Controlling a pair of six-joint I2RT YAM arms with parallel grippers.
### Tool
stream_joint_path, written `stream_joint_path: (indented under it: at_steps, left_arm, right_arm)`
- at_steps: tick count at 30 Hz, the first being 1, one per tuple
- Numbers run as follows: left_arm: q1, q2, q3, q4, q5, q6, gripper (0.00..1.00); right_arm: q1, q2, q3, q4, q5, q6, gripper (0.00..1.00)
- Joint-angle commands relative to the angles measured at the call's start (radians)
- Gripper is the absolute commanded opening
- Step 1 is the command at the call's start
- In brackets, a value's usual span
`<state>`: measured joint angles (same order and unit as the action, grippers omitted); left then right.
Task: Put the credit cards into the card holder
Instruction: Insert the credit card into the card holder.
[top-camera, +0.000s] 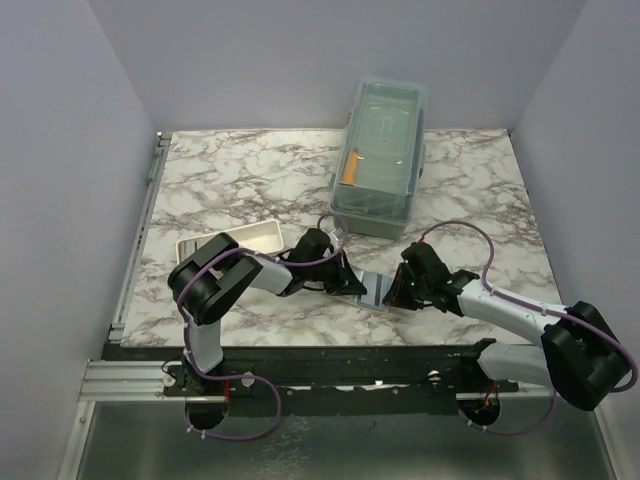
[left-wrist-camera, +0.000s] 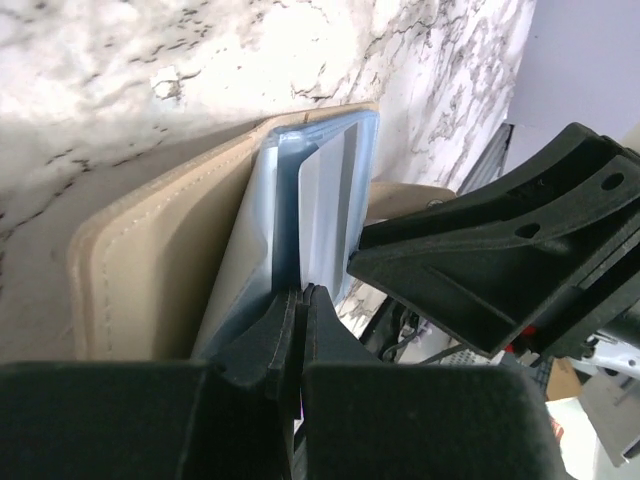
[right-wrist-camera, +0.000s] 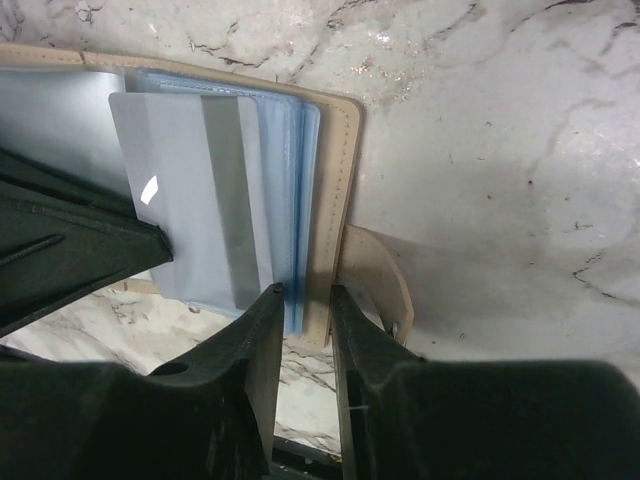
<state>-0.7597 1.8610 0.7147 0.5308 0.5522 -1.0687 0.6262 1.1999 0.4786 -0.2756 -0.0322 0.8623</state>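
Observation:
The tan card holder (top-camera: 372, 290) sits open between my two grippers near the table's front edge, its light blue lining showing. A silver-grey credit card (right-wrist-camera: 190, 190) lies partly tucked into the blue pockets (right-wrist-camera: 290, 200); the same card (left-wrist-camera: 335, 200) also shows in the left wrist view. My left gripper (left-wrist-camera: 300, 293) is shut at the edge of the silver-grey card, with the tan cover (left-wrist-camera: 150, 270) lying open beside it. My right gripper (right-wrist-camera: 305, 295) stands part open at the holder's stitched tan edge (right-wrist-camera: 340, 180), which shows in the gap between the fingers.
A large translucent lidded box (top-camera: 383, 155) stands at the back, an orange stick (top-camera: 348, 170) inside it. A white tray (top-camera: 240, 240) lies behind the left arm. The holder's snap tab (right-wrist-camera: 375, 280) sticks out beside my right finger. The table's front edge runs just below both grippers.

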Motion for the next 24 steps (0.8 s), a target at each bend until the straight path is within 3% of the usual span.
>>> stream_joint_path:
  at_steps: [1, 5, 11, 13, 17, 24]
  left_arm:
    - [-0.034, 0.013, 0.047, -0.142, -0.088, 0.062, 0.00]
    - [-0.035, -0.003, 0.068, -0.228, -0.118, 0.093, 0.02]
    - [-0.035, -0.091, 0.096, -0.403, -0.188, 0.172, 0.36]
    - [-0.035, -0.119, 0.099, -0.432, -0.197, 0.187, 0.41]
    - [-0.035, -0.159, 0.113, -0.473, -0.217, 0.223, 0.49]
    - [-0.034, -0.092, 0.215, -0.464, -0.171, 0.284, 0.50]
  right_arm:
    - [0.001, 0.020, -0.022, 0.044, -0.035, -0.014, 0.27]
    - [0.001, 0.001, -0.020, 0.013, -0.013, -0.015, 0.27]
    - [0.001, -0.045, -0.026, -0.037, 0.011, -0.012, 0.27]
    - [0.001, -0.060, -0.022, -0.049, 0.013, -0.013, 0.27]
    - [0.000, -0.082, -0.009, -0.065, 0.015, -0.024, 0.27]
    - [-0.005, -0.076, 0.009, -0.031, 0.019, -0.027, 0.33]
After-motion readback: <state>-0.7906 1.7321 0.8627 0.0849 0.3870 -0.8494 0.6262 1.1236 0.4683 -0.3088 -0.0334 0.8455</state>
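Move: Pinched by its near left edge in the left fingers, the credit card has its middle some 3 cm to the right of that hand, 2 cm ahead and 1 cm below. The open card holder's middle lies about 2 cm ahead and 1 cm below; the clear box is some 32 cm ahead and 4 cm right. From the right hand the card is about 5 cm left and 2 cm ahead, and the snap tab 3 cm right and 1 cm ahead, both about 1 cm below. Nudging the credit card barely half a centimetre right, farther into the holder's blue pocket, the left hand then opens its shut fingers to about half and comes free, backing left some 2 cm and rising about 1.5 cm as its fingers tip some 15 degrees steeper. The right hand waits at the pocket's right edge, then lifts about 1 cm straight up with its opening almost unchanged. ##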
